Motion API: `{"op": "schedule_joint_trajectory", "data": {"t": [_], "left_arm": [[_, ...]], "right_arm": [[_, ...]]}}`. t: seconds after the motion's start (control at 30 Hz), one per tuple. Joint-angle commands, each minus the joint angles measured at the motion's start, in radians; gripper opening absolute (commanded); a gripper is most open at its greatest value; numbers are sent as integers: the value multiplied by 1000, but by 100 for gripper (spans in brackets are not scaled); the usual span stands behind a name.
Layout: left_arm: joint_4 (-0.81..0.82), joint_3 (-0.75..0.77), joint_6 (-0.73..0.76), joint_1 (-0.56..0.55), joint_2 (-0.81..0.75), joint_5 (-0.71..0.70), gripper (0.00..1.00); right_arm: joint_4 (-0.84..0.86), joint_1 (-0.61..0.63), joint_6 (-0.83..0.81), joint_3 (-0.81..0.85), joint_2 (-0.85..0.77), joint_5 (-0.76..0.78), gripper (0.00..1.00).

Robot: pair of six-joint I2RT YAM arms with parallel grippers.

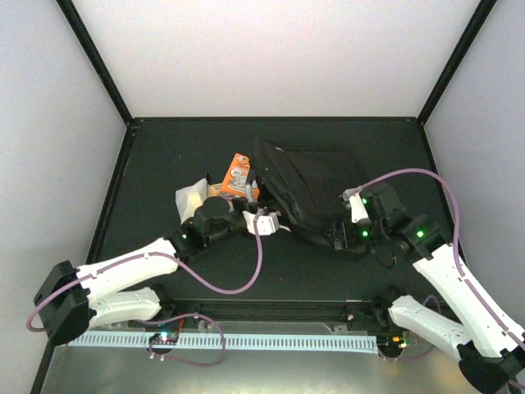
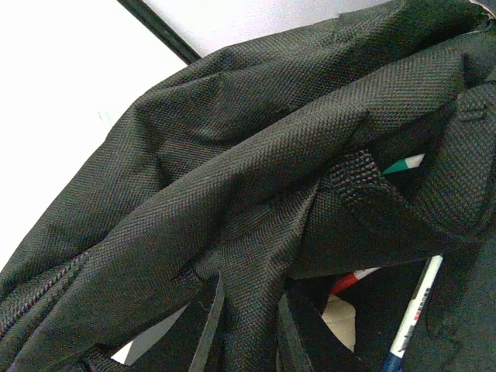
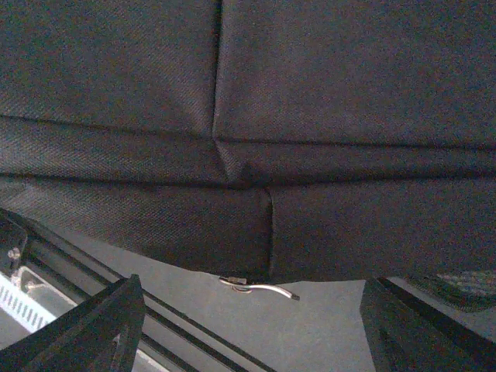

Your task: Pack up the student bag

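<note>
The student bag (image 1: 312, 185), a large black fabric backpack, lies in the middle of the dark table. My left gripper (image 1: 269, 222) is at its left edge. In the left wrist view it (image 2: 248, 310) is shut on a fold of the bag's fabric (image 2: 256, 201), holding the opening up. Inside show a white pen (image 2: 415, 314) and red-and-white and green-and-white items. My right gripper (image 1: 343, 234) is at the bag's near edge. Its fingers (image 3: 93, 329) stand wide open with nothing between them, just short of the bag (image 3: 248, 116) and a metal zipper pull (image 3: 260, 287).
An orange package (image 1: 238, 176) and a small whitish pouch (image 1: 191, 199) lie left of the bag, behind my left arm. Black frame posts and white walls enclose the table (image 1: 164, 156). A white slotted rail (image 1: 262, 341) runs along the near edge.
</note>
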Motion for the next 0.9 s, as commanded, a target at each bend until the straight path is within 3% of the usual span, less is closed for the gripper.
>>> {"op": "schedule_joint_trajectory", "data": {"t": [0.0,0.13,0.37,0.6,0.77,0.87], "left_arm": [[91,5,-23,15,-32,27,1],[91,5,-23,17,-33,30,2],[88,12,-27,18,-32,31,2],[84,20,-33,18,-36,33,2],[79,21,-34,17,-40,38,2],[77,22,-34,18,-42,42,2]], "right_arm": [[17,-18,-31,-8,6,-72,75],[32,-18,-54,-17,18,-146,64],[29,-18,-68,-23,23,-185,55],[33,-18,-34,-38,26,-168,48],[56,-18,10,-63,17,-129,32],[73,-18,22,-61,7,-110,31]]}}
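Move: The metal zipper pull on the bag's near edge lies about 2 cm left of the right hand, level with it front to back and some 3 cm below. The bag's middle is about 12 cm ahead and 7 cm to the left. The orange book lies some 25 cm left and 16 cm ahead. From the left hand, which still grips the bag's raised edge, the pull is about 15 cm right, 6 cm back and 5 cm lower. Ease the right gripper about 2 cm left and 1 cm back towards the zipper pull, then sink it nearly 2 cm, tipping the wrist slightly as the wide-open fingers draw in around the pull to about a third open. Hold the left gripper still, keeping its pinch on the bag's edge. ##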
